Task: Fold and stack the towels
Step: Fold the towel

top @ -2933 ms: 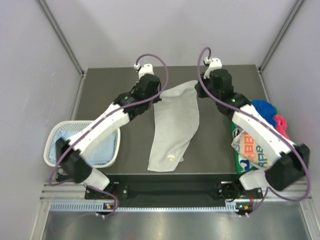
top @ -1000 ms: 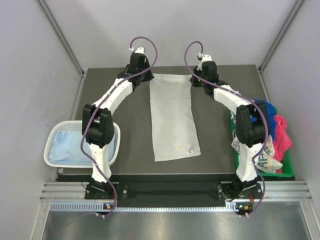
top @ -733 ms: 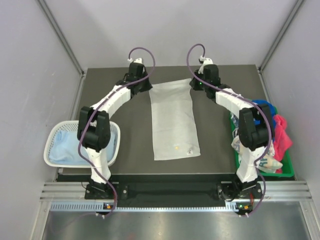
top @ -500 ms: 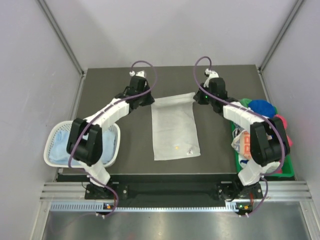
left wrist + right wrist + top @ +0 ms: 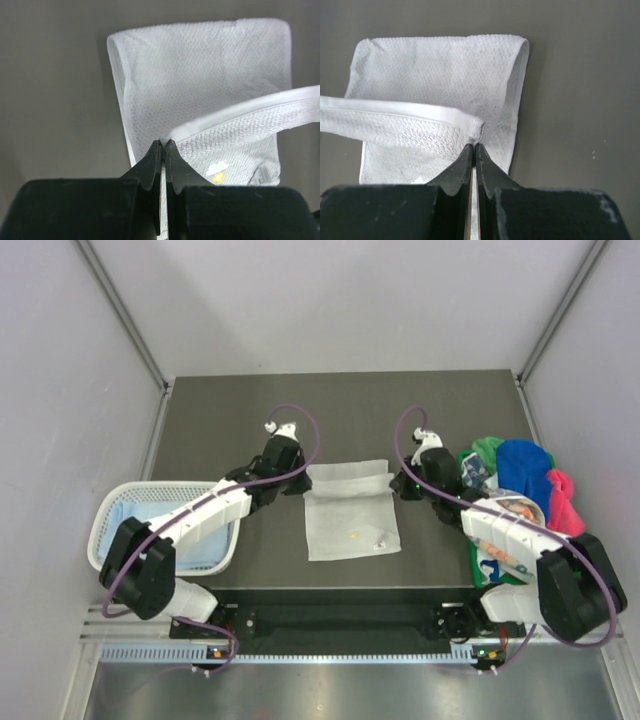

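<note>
A whitish-grey towel [image 5: 350,515] lies on the dark table, its far end lifted and brought toward the near end. My left gripper [image 5: 304,477] is shut on the towel's left far corner [image 5: 165,137]. My right gripper [image 5: 396,480] is shut on the right far corner [image 5: 476,129]. Both wrist views show the hemmed edge held above the lower layer [image 5: 200,70] [image 5: 440,65]. A pale blue towel [image 5: 165,530] sits in the white basket [image 5: 103,530]. Green, royal blue, pink and printed towels [image 5: 520,480] are heaped at the right.
The white mesh basket stands at the table's left near corner. A green tray [image 5: 478,562] under the coloured heap sits at the right edge. Grey walls enclose the table on three sides.
Both grippers have pulled the towel's far edge from the back of the table toward the near side, doubling the towel over. The arms have drawn in.
</note>
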Robot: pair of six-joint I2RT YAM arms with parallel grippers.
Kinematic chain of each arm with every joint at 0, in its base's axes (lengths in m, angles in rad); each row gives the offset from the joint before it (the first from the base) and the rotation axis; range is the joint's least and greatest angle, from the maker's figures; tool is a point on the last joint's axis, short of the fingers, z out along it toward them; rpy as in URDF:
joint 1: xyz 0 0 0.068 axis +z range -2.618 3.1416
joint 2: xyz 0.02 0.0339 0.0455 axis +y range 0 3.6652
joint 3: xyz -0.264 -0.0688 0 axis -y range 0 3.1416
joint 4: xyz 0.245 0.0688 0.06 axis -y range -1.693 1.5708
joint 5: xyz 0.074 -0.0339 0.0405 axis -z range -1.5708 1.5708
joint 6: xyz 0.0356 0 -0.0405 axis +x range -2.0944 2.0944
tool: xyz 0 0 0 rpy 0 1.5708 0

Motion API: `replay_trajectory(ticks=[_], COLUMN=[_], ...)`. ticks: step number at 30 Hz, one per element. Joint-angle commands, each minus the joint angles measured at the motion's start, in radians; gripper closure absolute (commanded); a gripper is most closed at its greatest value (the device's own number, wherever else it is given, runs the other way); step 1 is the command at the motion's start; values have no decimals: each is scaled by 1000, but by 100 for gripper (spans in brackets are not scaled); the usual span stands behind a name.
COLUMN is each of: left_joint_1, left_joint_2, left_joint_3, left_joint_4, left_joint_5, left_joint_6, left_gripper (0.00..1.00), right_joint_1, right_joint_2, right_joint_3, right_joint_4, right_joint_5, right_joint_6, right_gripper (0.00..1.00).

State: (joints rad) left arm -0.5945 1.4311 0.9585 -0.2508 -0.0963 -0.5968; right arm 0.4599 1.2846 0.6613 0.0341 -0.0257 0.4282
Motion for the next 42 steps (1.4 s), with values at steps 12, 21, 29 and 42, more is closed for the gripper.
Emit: replay_trajectory(ticks=[12, 21, 29, 42], left_joint_1=[-73, -85, -114, -143], left_joint_2=[-107, -133, -149, -172], left_joint_3=[-81, -127, -175, -267], left_joint_4=[-53, -61, -62, -33], left_joint_5=[-23, -25, -11, -8], left_joint_6=[-46, -67, -104, -147], left_gripper=[100, 100, 100, 100], right_joint_1=[98, 114, 129, 155], right_joint_2=[-217, -277, -309, -329], right_joint_3=[-124, -175, -232, -310], right_joint_4=[-60, -82, -79, -48], right_joint_5=[133, 133, 109, 75], right_joint_6=[40, 52, 69, 93], right_gripper=[100, 100, 100, 100])
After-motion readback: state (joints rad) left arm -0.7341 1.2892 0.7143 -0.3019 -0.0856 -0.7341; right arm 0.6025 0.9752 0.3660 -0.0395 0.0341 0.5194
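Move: Each hand holds a corner of the raised far edge of the towel. The towel's near-left corner lies about 14 cm back from the left hand, hardly 1 cm to its right and some 8 cm below; its near-right corner is about 13 cm back, 1 cm right and 7 cm below the right hand. The far bend of the towel runs about 9 cm ahead of both hands, its middle 10 cm right of the left hand and 11 cm left of the right. Both grippers keep the towel's top edge pinched and taut between them, drawing it back over the lower layer towards the near edge, about 9 cm each. They first travel nearly level, then sink as well, the left some 5 cm in all and the right 4. Fingers stay shut; the left wrist tips down about 10 degrees. ##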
